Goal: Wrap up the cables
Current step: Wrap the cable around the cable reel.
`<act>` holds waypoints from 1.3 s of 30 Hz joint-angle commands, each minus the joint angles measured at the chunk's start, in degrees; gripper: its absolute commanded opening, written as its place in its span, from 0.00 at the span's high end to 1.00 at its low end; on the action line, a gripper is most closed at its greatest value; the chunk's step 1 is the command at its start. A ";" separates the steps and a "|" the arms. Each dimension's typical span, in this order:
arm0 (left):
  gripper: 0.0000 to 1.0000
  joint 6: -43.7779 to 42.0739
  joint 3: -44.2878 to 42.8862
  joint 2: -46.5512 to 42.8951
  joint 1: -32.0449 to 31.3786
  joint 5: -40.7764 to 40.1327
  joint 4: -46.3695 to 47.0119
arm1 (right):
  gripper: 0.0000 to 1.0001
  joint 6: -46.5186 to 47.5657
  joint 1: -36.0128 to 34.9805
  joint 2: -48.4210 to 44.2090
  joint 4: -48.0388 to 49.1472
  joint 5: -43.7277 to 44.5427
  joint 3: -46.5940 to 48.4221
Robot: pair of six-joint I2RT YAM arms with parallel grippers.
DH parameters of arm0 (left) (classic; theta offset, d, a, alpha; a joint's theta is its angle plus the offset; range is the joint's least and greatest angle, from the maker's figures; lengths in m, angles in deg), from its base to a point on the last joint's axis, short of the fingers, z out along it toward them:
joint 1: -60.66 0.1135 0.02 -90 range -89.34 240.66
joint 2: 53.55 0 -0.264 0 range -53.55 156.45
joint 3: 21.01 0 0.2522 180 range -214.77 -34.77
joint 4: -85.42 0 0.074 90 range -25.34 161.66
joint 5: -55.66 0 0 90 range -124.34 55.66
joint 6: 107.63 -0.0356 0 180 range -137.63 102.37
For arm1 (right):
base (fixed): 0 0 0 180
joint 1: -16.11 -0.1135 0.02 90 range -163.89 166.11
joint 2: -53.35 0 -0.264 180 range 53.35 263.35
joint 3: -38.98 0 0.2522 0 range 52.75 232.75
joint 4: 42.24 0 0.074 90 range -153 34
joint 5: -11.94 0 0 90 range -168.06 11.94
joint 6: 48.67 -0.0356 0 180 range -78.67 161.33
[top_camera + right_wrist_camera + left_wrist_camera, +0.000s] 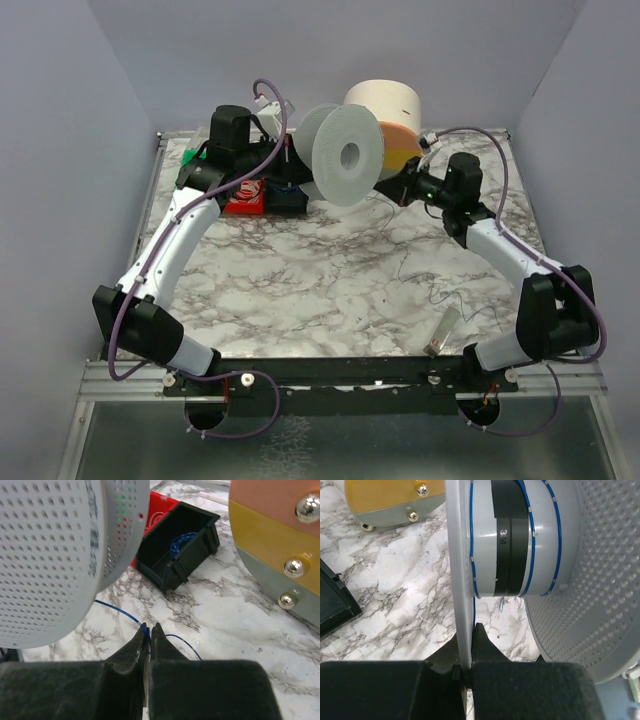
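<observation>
A grey perforated spool [345, 155] is held up in the air above the table. My left gripper [298, 178] is shut on one thin flange [457, 580] of it. A few turns of thin blue wire [558, 530] lie on the hub beside a black tape band [510, 535]. My right gripper [397, 188] is shut on the same wire [117, 610], which runs from the pinched fingertips up behind the spool [50, 555]. The loose rest of the wire [405, 262] squiggles dark and hair-thin across the marble toward the front right.
A black bin [177, 550] holding a blue coil and a red box [245, 203] sit behind the spool. A round gold-and-copper tin [280, 540] with a white top stands at the back right. A small clear tube [440, 333] lies near the front edge.
</observation>
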 commanded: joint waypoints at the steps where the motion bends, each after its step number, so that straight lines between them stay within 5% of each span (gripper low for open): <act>1: 1.00 -9.49 -1.37 -2.52 0.33 3.43 -3.55 | 1.00 0.61 3.74 0.68 -1.97 -15.02 6.62; 10: 1.00 -23.90 -0.40 -3.42 -3.55 -13.54 -10.64 | 1.00 32.51 5.39 5.47 -48.92 -22.66 31.75; 17: 1.00 -27.80 2.02 -4.25 -12.63 -28.62 -10.26 | 1.00 38.49 5.43 10.15 -66.29 -28.11 43.77; 24: 1.00 -27.00 -3.63 -4.13 -12.98 -24.99 -10.45 | 0.99 50.34 5.64 7.05 -64.97 -35.44 32.99; 29: 1.00 -26.17 -11.45 -3.72 -13.03 -20.57 -11.97 | 0.84 44.75 8.03 0.48 -45.55 -38.03 17.75; 31: 1.00 -25.74 -13.48 -3.38 -13.03 -18.99 -12.37 | 0.69 43.26 8.42 -1.52 -40.13 -36.89 14.01; 35: 1.00 -24.24 -15.59 -2.71 -13.03 -15.97 -12.56 | 0.48 50.26 8.26 -2.53 -36.58 -34.96 8.46; 39: 1.00 -22.44 -17.41 -2.10 -13.03 -12.58 -12.55 | 0.43 57.20 6.52 0.19 -36.67 -32.58 6.14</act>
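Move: The left hand grips the cable reel by its near rim; the reel's middle is about 9 cm to that hand's right, 4 cm ahead and level with it. From the right hand, closed on the blue cable, the reel lies about 10 cm left, 5 cm ahead and some 6 cm higher. The drawer cabinet stands about 15 cm straight ahead of the right hand, the black box about 22 cm to its left and 2 cm ahead, both lower. Right hand rises about 10 cm, sinks while drawing back 8, releases the cable; left dips, then lifts the reel. ##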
